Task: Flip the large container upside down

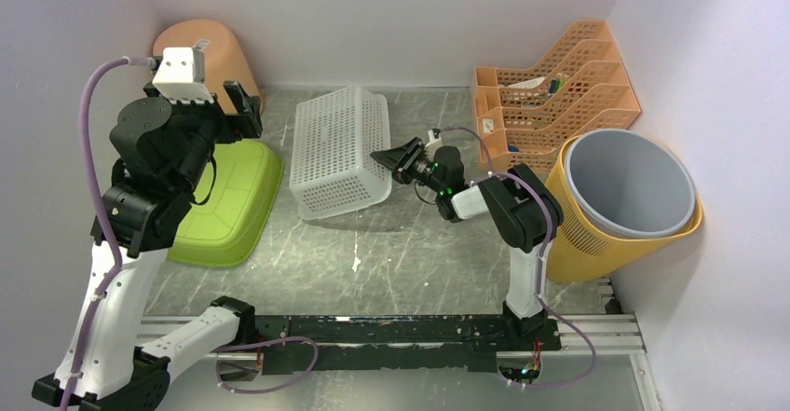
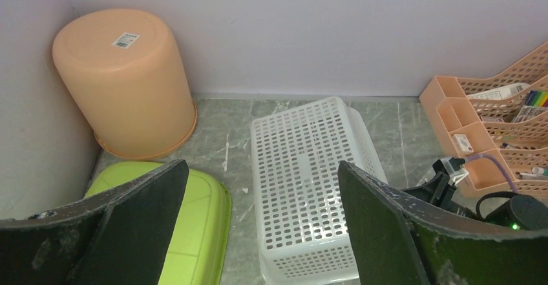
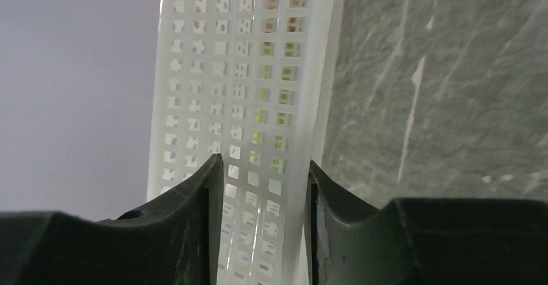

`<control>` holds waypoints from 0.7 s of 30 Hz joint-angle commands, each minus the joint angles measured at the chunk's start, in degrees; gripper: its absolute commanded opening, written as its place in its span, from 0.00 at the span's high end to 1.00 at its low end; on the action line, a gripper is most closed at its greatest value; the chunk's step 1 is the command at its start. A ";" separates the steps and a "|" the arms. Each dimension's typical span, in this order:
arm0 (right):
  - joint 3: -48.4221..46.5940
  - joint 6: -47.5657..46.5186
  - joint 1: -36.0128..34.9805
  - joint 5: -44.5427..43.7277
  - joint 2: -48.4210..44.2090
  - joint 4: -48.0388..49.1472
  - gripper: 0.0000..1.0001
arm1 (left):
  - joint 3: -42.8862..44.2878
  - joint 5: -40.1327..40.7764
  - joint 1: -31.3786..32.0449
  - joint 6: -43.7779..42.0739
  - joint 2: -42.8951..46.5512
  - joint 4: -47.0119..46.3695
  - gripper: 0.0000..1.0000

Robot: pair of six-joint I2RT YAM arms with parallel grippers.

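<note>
The large container, a white perforated basket (image 1: 337, 150), lies bottom up on the grey marble table, mid-back (image 2: 310, 181). My right gripper (image 1: 385, 158) is at its right side. In the right wrist view the basket's side wall and rim (image 3: 258, 72) run between the fingers of the right gripper (image 3: 263, 160). The jaws stand partly apart around the rim, closed on it, with the right finger (image 3: 323, 201) against it. My left gripper (image 1: 244, 105) hangs above the back left, wide open with nothing in it (image 2: 262, 168), looking down at the basket.
An orange bucket (image 1: 200, 52) stands upside down in the back left corner. A lime green tub (image 1: 233, 201) lies bottom up beside the basket. An orange file organiser (image 1: 554, 94) is at the back right. A grey bin in a yellow basket (image 1: 629, 197) stands at the right wall.
</note>
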State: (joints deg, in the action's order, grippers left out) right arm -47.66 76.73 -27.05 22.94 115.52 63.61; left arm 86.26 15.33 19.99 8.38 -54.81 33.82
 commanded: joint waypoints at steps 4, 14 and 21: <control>-1.49 -20.80 1.63 -7.74 -1.28 -29.73 0.63 | -1.64 0.12 0.04 0.10 0.45 -1.91 0.02; -3.69 -27.12 1.74 -14.12 -2.81 -42.21 0.63 | -2.62 -0.03 0.05 0.36 0.20 -2.58 0.02; -4.47 -30.23 1.78 -16.86 -3.37 -46.10 0.63 | -2.77 -0.22 0.05 0.49 -0.02 -2.71 0.02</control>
State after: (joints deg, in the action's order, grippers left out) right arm -52.62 54.68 -25.67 12.99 111.15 29.43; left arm 83.61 15.31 19.99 8.45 -54.98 32.99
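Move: The large container, the white basket, is already nearly bottom up but tilted, its right side held between the right fingers. Its middle lies about 8 cm to the right hand's left, level fore and aft, some 5 cm lower. From that hand the green tray is roughly 33 cm left and 10 cm back, the orange tub 36 cm left and 15 cm ahead. From the left hand, the container lies about 11 cm ahead, 14 cm right and 39 cm below. The container's raised right side is brought down to the table by the right hand, which first eases a little forward, right and down, then sinks faster while still drifting right, about 7.5 cm down and 4.5 cm right in all. The wrist rolls nearly 30 degrees, its left side dropping so the fingertips dip; the fingers keep their opening and stay at the container's right side. ##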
